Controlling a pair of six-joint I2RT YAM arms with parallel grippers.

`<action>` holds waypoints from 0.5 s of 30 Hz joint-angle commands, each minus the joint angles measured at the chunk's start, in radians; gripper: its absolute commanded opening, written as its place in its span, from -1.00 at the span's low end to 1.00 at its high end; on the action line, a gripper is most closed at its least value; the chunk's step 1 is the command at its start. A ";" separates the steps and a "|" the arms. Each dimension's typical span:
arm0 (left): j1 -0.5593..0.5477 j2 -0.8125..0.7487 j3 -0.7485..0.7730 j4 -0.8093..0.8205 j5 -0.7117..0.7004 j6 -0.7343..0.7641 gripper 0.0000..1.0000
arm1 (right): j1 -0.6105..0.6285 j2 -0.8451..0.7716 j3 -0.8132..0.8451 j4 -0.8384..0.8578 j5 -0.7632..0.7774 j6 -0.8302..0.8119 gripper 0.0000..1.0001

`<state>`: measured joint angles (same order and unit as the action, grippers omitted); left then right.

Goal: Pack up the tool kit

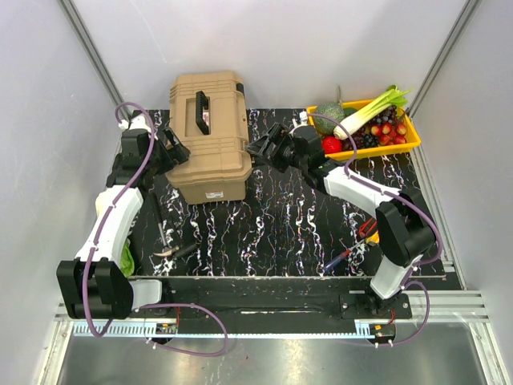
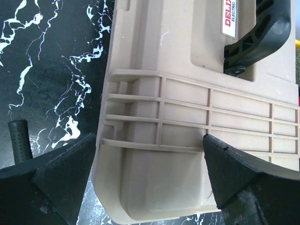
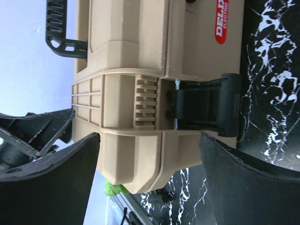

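Observation:
The tan toolbox (image 1: 210, 136) lies shut on the black marbled mat, its ribbed lid and black handle (image 1: 202, 111) facing up. My left gripper (image 1: 176, 152) stands open at the box's left side. In the left wrist view its fingers (image 2: 61, 178) straddle a lid corner (image 2: 154, 187). My right gripper (image 1: 258, 149) is open at the box's right side, just short of a black latch (image 3: 206, 110), and holds nothing. Loose tools lie near the front: a hammer on the left, red-handled pliers (image 1: 367, 229) and a screwdriver (image 1: 343, 258) on the right.
A yellow tray (image 1: 410, 138) of vegetables and fruit stands at the back right, close behind my right arm. Something green (image 1: 128, 258) sits by the left arm's base. A black tool grip (image 2: 18, 139) lies on the mat left of the box. Grey walls enclose the table.

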<state>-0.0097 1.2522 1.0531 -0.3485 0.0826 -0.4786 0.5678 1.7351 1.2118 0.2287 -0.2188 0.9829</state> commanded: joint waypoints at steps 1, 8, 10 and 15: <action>-0.015 0.009 0.044 -0.168 -0.037 0.078 0.98 | 0.007 -0.074 0.061 -0.048 0.050 -0.105 0.84; -0.012 0.012 0.223 -0.165 -0.026 0.133 0.98 | -0.009 -0.031 0.172 -0.055 -0.037 -0.265 0.79; -0.012 0.024 0.252 -0.135 -0.038 0.130 0.98 | -0.025 0.010 0.225 -0.080 -0.063 -0.291 0.65; 0.007 0.098 0.283 -0.046 -0.024 0.083 0.98 | -0.065 0.116 0.365 -0.172 -0.089 -0.380 0.29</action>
<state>-0.0174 1.2919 1.2881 -0.4839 0.0593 -0.3824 0.5404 1.7851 1.4822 0.1108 -0.2657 0.7090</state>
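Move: The near latch, already flipped open, lies about 5 cm below the right hand, 1 cm back and 2 cm to its left; the still-shut far latch is about 20 cm ahead, 6 cm left and 6 cm lower. The tool box's handle is some 9 cm ahead of this hand, 15 cm left, 3 cm lower. From the left hand, at the box's near left corner, the handle lies roughly 11 cm ahead, 7 cm right, 3 cm lower. Lift both grippers clear of the tool box together. Raise the right one nearly 7 cm away from the near latch, easing about 3 cm forward towards the far latch while its fingers tip up some 15 degrees and close partway on nothing. Draw the open left gripper back a touch from the near left corner, then raise it about 6 cm, ending slightly forward. ##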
